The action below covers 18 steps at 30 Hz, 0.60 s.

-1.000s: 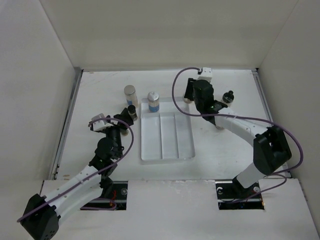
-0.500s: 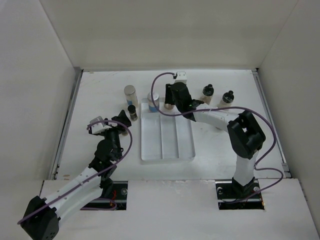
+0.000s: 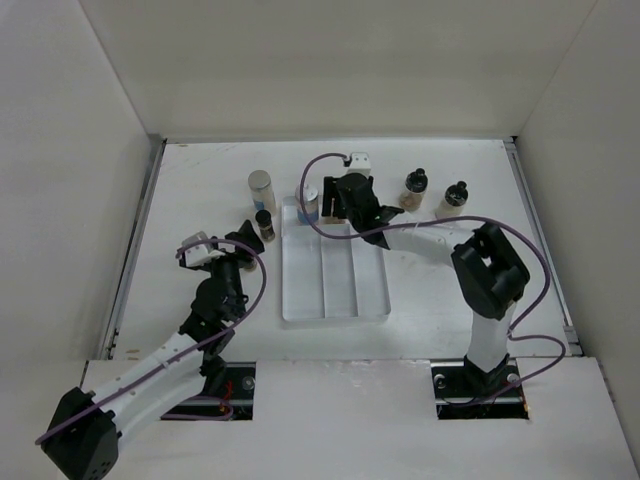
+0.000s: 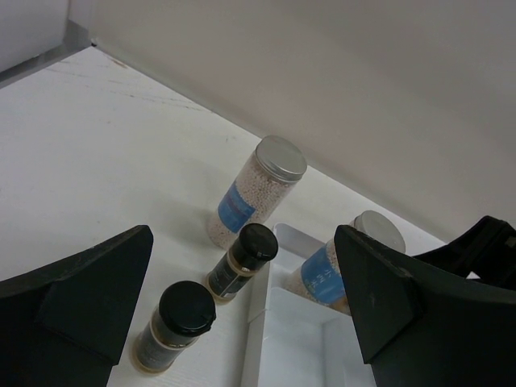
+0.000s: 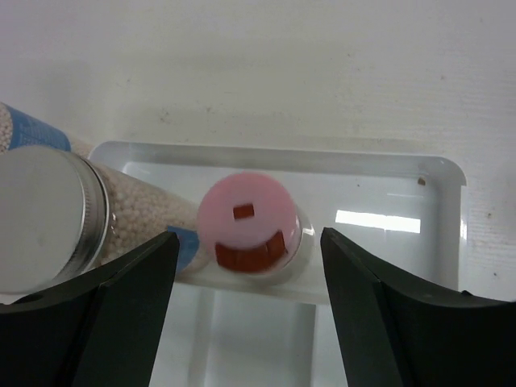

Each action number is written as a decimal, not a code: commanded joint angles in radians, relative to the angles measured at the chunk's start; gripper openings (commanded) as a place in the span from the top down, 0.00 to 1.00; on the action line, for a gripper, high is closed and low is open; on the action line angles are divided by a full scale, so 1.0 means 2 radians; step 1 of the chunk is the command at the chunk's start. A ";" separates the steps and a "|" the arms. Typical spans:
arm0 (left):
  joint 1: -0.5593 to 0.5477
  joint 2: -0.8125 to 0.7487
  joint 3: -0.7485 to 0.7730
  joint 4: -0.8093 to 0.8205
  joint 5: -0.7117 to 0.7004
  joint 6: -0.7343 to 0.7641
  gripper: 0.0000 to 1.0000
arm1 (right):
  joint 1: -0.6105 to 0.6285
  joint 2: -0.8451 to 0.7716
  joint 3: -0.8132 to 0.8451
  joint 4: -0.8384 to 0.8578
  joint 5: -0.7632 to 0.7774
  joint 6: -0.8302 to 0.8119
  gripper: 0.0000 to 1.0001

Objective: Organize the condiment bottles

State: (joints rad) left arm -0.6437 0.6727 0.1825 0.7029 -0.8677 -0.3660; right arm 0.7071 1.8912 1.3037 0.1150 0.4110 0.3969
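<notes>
A pink-capped bottle stands at the far end of the white tray, between the fingers of my right gripper, which is open with a gap on each side. A silver-capped jar with a blue label stands beside it in the tray. My left gripper is open and empty, left of the tray. Ahead of it stand two black-capped bottles and another silver-capped jar. Two more black-capped bottles stand at the back right.
The tray has three long compartments running toward me. White walls close the table at the back and both sides. My right arm reaches across the table right of the tray.
My right gripper swung left from the back-right bottles to the tray's far end, bringing the pink-capped bottle, and now stands open around it. The left arm has hardly moved.
</notes>
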 commanded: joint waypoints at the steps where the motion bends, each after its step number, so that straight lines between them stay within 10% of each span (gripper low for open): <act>1: -0.003 -0.013 0.001 0.019 0.003 -0.002 0.00 | -0.001 -0.055 -0.017 0.009 0.008 0.004 0.21; 18: -0.022 0.013 0.013 0.030 0.049 0.001 0.02 | -0.176 -0.322 -0.274 -0.078 0.178 0.073 0.00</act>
State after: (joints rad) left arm -0.6823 0.7013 0.1825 0.7158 -0.7986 -0.3645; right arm 0.3763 1.2701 0.7673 0.0273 0.7097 0.4961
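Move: The white-lidded jar with the red logo stands about 26 cm to the right of the right hand, some 9 cm back and 4 cm lower. The pink-capped bottle is right between its open fingers, 3 cm below. The near black-capped bottle stands 18 cm right and 3 cm ahead, the far one 27 cm right and 1 cm ahead. From the left hand, the jar lies about 48 cm right, 6 cm ahead and 13 cm lower. Leaving the pink-capped bottle, the right hand arcs about 27 cm right towards the white-lidded jar, opening wide, turning clockwise. ##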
